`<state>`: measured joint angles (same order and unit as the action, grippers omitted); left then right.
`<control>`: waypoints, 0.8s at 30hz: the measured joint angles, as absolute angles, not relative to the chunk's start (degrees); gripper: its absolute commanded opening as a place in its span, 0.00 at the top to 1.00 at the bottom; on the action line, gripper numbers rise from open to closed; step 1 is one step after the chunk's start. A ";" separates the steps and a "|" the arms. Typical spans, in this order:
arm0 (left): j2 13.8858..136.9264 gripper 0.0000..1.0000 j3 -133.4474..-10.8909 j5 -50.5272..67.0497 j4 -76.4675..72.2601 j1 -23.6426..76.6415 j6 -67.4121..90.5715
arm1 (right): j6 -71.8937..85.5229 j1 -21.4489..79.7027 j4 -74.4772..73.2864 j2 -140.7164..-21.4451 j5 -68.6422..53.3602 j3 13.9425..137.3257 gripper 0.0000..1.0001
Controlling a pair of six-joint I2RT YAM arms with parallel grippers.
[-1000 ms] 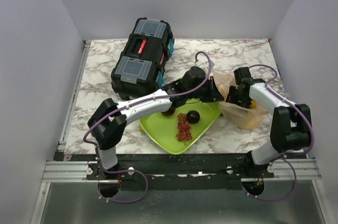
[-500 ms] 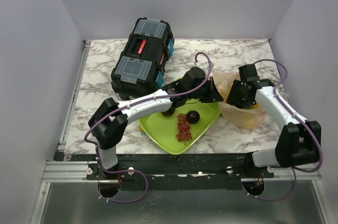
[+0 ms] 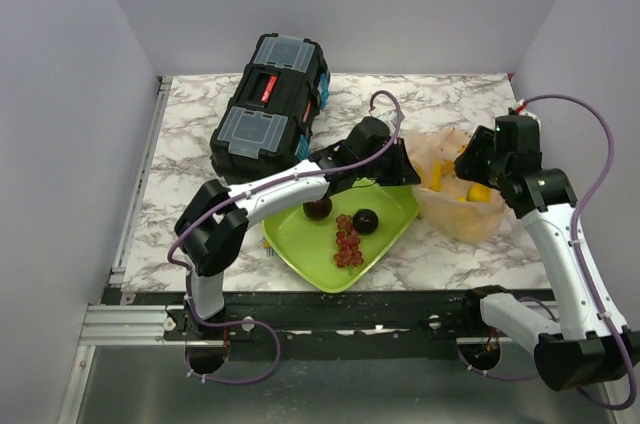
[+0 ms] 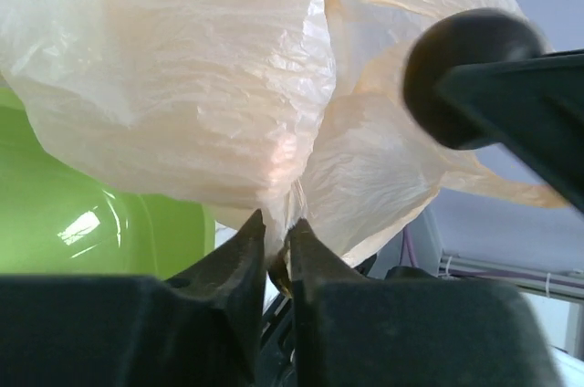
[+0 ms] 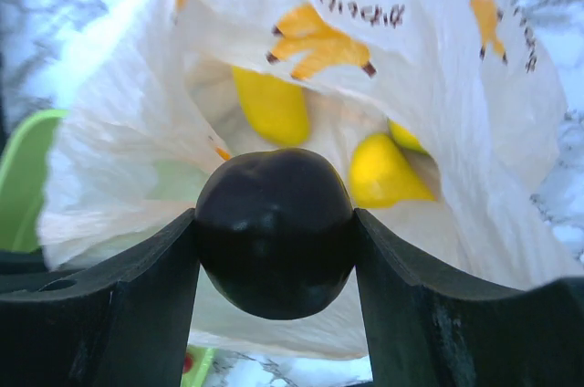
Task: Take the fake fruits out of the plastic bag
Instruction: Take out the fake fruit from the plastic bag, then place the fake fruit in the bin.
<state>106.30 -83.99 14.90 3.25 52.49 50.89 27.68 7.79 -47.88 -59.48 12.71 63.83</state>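
The peach-orange plastic bag [image 3: 458, 206] lies right of the green tray, mouth open. My left gripper [image 3: 406, 170] is shut on a fold of the bag's left edge [image 4: 290, 197]. My right gripper [image 3: 472, 160] is raised over the bag's mouth and shut on a dark maroon round fruit [image 5: 276, 232]; the fruit also shows in the left wrist view [image 4: 461, 72]. Yellow oval fruits [image 5: 272, 104] [image 5: 383, 172] lie inside the bag [image 5: 438, 67]. On the tray sit a red grape bunch [image 3: 347, 240] and two maroon fruits [image 3: 318, 209] [image 3: 366, 221].
The lime-green tray [image 3: 310, 249] sits at the front centre, tilted like a diamond. A black toolbox [image 3: 270, 109] stands at the back left, close to the left arm. The marble table has a metal rail along its left edge [image 3: 140, 184].
My right gripper has risen out of the bag and moved back to the right, carrying the maroon fruit. My left gripper has kept its hold on the bag's edge.
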 measured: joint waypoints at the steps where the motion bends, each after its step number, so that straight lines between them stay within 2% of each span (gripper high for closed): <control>1: 106.30 0.73 -84.12 15.27 3.36 52.31 50.70 | 27.38 7.79 -48.03 -58.65 12.62 64.88 0.97; 3: 106.30 0.62 -84.38 15.92 3.53 52.18 50.57 | 26.89 7.79 -48.16 -57.60 12.03 66.85 0.97; 6: 106.28 0.51 -84.42 17.54 3.51 52.07 50.65 | 26.41 7.79 -48.12 -57.12 9.72 68.38 0.97; 11: 104.68 0.39 -83.18 19.57 3.42 51.64 50.54 | 25.54 7.79 -48.47 -57.01 5.37 68.45 0.98; 17: 92.38 0.26 -71.02 23.05 -1.93 49.43 50.50 | 24.80 7.79 -48.75 -56.71 0.19 70.48 0.97; 18: 89.52 0.12 -68.95 23.38 -2.46 48.71 50.24 | 24.77 7.81 -48.71 -56.62 -0.73 70.89 0.97; 19: 87.53 0.08 -67.75 23.75 -2.55 48.27 50.00 | 24.73 7.79 -48.62 -56.60 -1.61 71.24 0.97; 24: 77.32 0.04 -65.30 25.93 -0.71 43.83 46.65 | 24.08 7.81 -48.62 -57.80 -5.41 73.76 0.98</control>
<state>77.32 -65.30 25.93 -0.71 43.83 46.65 24.08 7.81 -48.62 -57.80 -5.41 73.76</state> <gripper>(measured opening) 0.925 0.631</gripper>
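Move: The right gripper already holds a black fruit above the open bag. The green tray's middle lies about 27 cm to its left, 8 cm back and 20 cm down; the grapes are some 26 cm left and 14 cm back, and the black fruit in the tray 21 cm left and 9 cm back. The left gripper has the bag's rim between its nearly shut tips; the bag's middle is about 10 cm to its right, level ahead and 12 cm lower. Open the left gripper nearly all the way to let go of the bag's rim, then draw it clear of the bag, about 11 cm left and as much up, slightly back, tilting its fingers upward a little. Meanwhile, keep the right gripper's hold on the black fruit and carry it up and then also left, above the bag towards the tray's side, turning the wrist counter-clockwise some 15 degrees and tipping it up slightly. ##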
